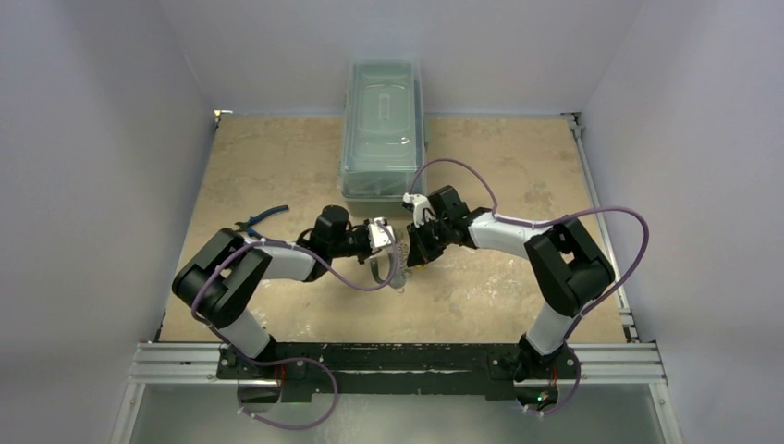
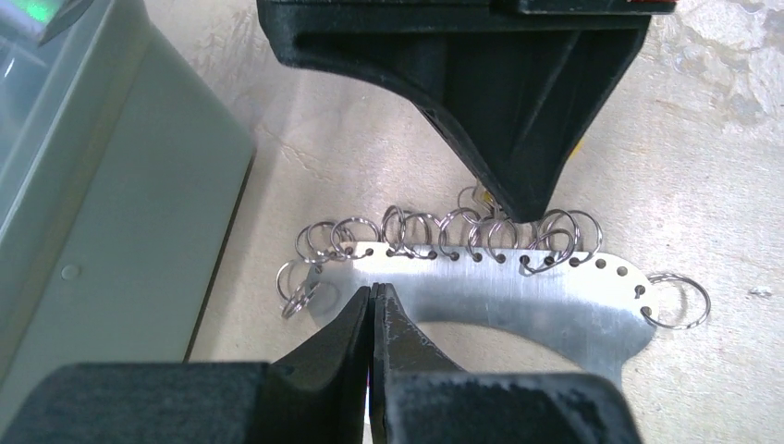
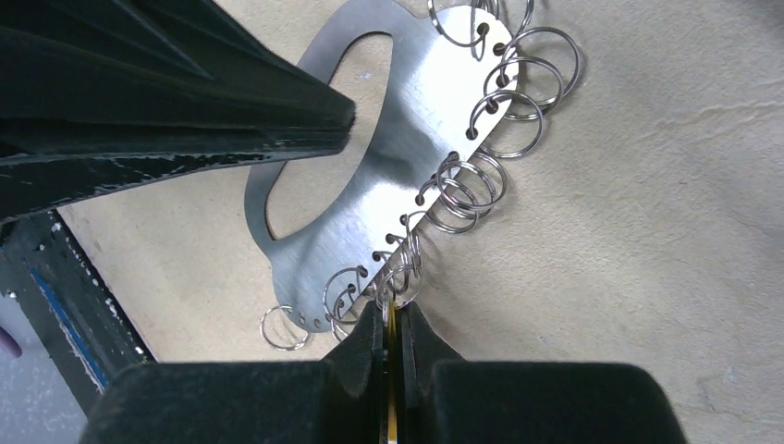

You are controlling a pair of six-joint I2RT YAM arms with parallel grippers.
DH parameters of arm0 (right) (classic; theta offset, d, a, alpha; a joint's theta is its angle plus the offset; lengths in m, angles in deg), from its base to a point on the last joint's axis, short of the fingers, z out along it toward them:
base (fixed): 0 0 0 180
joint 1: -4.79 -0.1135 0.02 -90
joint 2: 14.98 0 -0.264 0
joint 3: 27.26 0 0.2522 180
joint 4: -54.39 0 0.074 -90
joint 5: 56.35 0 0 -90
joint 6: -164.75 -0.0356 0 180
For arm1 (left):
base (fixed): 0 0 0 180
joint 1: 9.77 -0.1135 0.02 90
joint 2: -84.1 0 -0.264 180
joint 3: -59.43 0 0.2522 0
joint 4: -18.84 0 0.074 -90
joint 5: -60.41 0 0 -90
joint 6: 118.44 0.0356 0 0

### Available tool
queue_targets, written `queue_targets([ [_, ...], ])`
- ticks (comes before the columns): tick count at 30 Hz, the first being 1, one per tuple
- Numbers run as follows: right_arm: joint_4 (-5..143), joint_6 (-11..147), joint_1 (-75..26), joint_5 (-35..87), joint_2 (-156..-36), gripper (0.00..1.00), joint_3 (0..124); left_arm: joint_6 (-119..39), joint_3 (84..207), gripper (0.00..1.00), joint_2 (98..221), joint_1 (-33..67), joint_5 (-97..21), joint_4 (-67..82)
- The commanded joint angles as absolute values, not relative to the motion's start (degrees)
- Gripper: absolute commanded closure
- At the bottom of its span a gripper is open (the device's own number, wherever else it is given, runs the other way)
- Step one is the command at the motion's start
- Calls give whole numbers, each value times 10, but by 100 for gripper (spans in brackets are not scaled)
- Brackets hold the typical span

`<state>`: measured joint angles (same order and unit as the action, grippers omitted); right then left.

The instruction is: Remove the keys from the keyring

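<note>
The keyring [image 2: 536, 296] is a flat silvery oval plate [image 3: 407, 129] lying on the table, with several small split rings [image 2: 416, 231] along its holed edge. My left gripper [image 2: 373, 294] is shut. Its tips sit over the plate's band near one end, and I cannot tell whether they touch it. My right gripper [image 3: 393, 310] is shut on a key with a yellow head [image 3: 392, 370]. Only the key's thin yellow edge shows between the jaws, still hooked to a small ring [image 3: 407, 273] on the plate. In the top view both grippers [image 1: 381, 236] [image 1: 418, 248] meet over the keyring [image 1: 396, 276].
A translucent lidded box [image 1: 382, 129] stands just behind the grippers, and its wall [image 2: 111, 213] is close on the left in the left wrist view. Blue-handled pliers [image 1: 268, 215] lie behind the left arm. The table surface is beige.
</note>
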<state>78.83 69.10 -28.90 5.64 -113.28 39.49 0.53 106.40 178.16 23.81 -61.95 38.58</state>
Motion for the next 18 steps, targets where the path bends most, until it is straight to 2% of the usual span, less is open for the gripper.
queue_targets([
  [1,793,684,-283,55,-1143,100,404,-13,1038,100,1759,236,-614,444],
  [6,794,689,-283,53,-1140,100,402,32,1053,99,1753,235,-697,391],
  [9,791,696,-283,53,-1131,100,397,68,1080,80,1757,236,-743,350],
  [12,786,700,-283,58,-1123,100,391,100,1127,74,1780,237,-775,290],
  [15,781,704,-284,64,-1119,100,388,120,1154,73,1804,240,-782,269],
  [18,779,706,-284,66,-1116,100,389,143,1183,77,1828,243,-785,242],
])
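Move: The small ring at the yellow key, at the right hand's fingertips, lies some 3 cm back and 3 cm to the right of the shut left fingers, about 2 cm lower. The keyring's metal plate has its middle roughly 3 cm back, 1 cm left and 4 cm below the left hand; the green box is centred about 25 cm ahead, 2 cm left, near hand height. From the right hand that ring sits about 1 cm left, level fore and aft, 1 cm below; the key is between its fingers. Drawing back about 2 cm first, the empty left hand then swings right and up, ending about 3 cm right and 2 cm higher, over the plate's ringed edge towards the right fingertips. It turns some 15 degrees clockwise while its shut fingers part to about a quarter open. The right hand sinks barely half a centimetre, keeping its pinch on the yellow key. ##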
